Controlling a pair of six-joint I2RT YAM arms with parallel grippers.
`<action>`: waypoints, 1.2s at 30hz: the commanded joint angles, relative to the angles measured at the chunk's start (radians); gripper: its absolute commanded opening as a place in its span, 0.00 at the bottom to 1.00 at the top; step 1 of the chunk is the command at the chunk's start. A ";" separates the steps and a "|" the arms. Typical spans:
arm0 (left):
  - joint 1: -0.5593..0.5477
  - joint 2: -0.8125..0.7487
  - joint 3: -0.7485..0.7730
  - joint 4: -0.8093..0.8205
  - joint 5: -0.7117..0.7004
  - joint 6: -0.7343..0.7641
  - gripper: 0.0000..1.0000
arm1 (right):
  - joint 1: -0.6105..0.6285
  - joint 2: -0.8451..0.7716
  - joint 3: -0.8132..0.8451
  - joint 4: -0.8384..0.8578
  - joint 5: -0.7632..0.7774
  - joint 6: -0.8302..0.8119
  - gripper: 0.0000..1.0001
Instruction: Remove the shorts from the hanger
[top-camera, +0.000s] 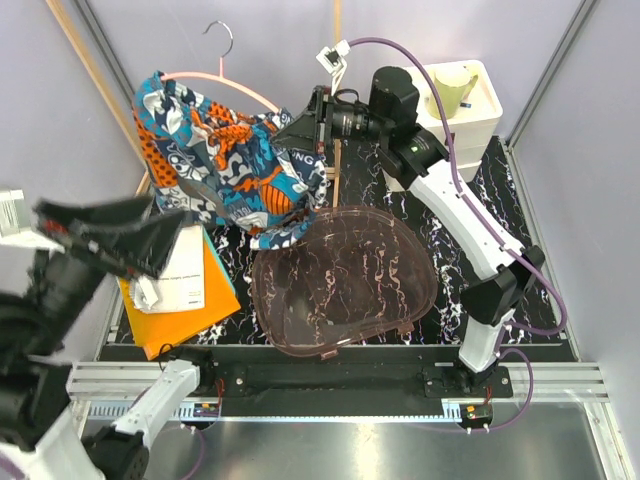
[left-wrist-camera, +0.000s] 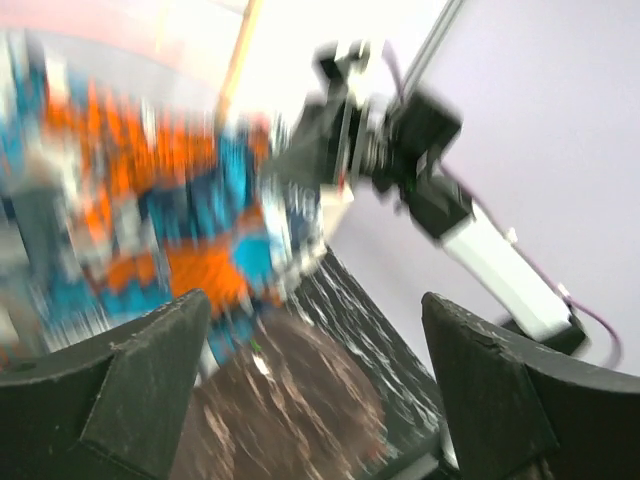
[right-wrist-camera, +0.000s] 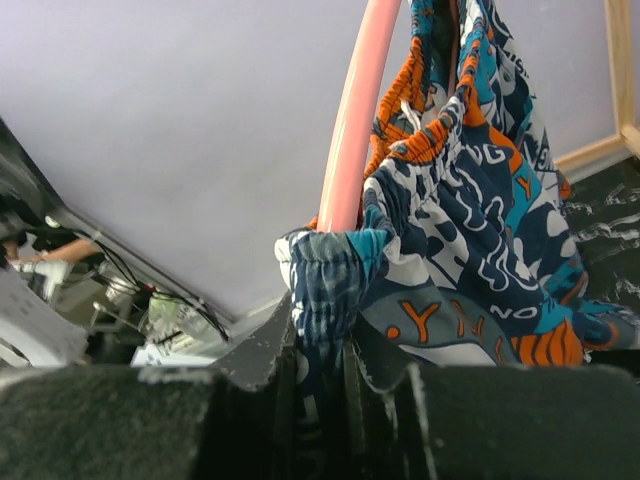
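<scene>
The shorts (top-camera: 225, 160), a busy blue, orange and white print, hang bunched on the salmon-pink hanger (top-camera: 255, 95) at the back left, its dark hook (top-camera: 222, 40) pointing up. My right gripper (top-camera: 300, 122) is at their right edge. In the right wrist view it (right-wrist-camera: 325, 350) is shut on a fold of the shorts' waistband (right-wrist-camera: 325, 285), and the hanger's pink bar (right-wrist-camera: 355, 120) runs into that fold just above the jaws. My left gripper (top-camera: 165, 240) hovers open at the near left, apart from the shorts (left-wrist-camera: 150, 200). Its blurred wrist view shows nothing between the fingers (left-wrist-camera: 150, 370).
A translucent brownish tray (top-camera: 340, 275) lies on the black marbled mat (top-camera: 500, 190) in the middle. An orange folder (top-camera: 180, 305) with white paper (top-camera: 182, 270) sits near left. A white box with a green cup (top-camera: 460, 95) stands back right. Wooden rods (top-camera: 90, 70) lean at the back.
</scene>
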 joint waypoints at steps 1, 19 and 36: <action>0.002 0.220 0.165 0.055 0.053 0.138 0.90 | 0.009 -0.103 -0.046 0.012 0.014 -0.168 0.00; 0.002 0.615 0.174 0.330 -0.123 0.266 0.66 | 0.009 -0.121 -0.048 -0.093 -0.097 -0.271 0.00; 0.002 0.616 0.021 0.529 0.031 0.270 0.46 | 0.009 -0.111 -0.028 -0.093 -0.151 -0.274 0.00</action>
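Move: Some 31 cm ahead of the left hand, about 4 cm to its right and near its own height, is the hanger neck, with the metal hook roughly 7 cm above the neck. The shorts' middle lies around 26 cm ahead of the left hand, 7 cm right and 12 cm lower; the right gripper is about 27 cm ahead, 19 cm right and 9 cm lower. From the right hand, the neck is some 15 cm left, 4 cm ahead and 10 cm up. Reaching forward quickly, the left hand rises about 4 cm at first, then dips and slows as it comes up to the hanger neck, some 26 cm in all. It rolls its left side up about 15 degrees while the fingers narrow to roughly half open around the neck. The right hand keeps its pinch on the waistband corner at the hanger's near end, sinking 4 cm and easing slightly back. ##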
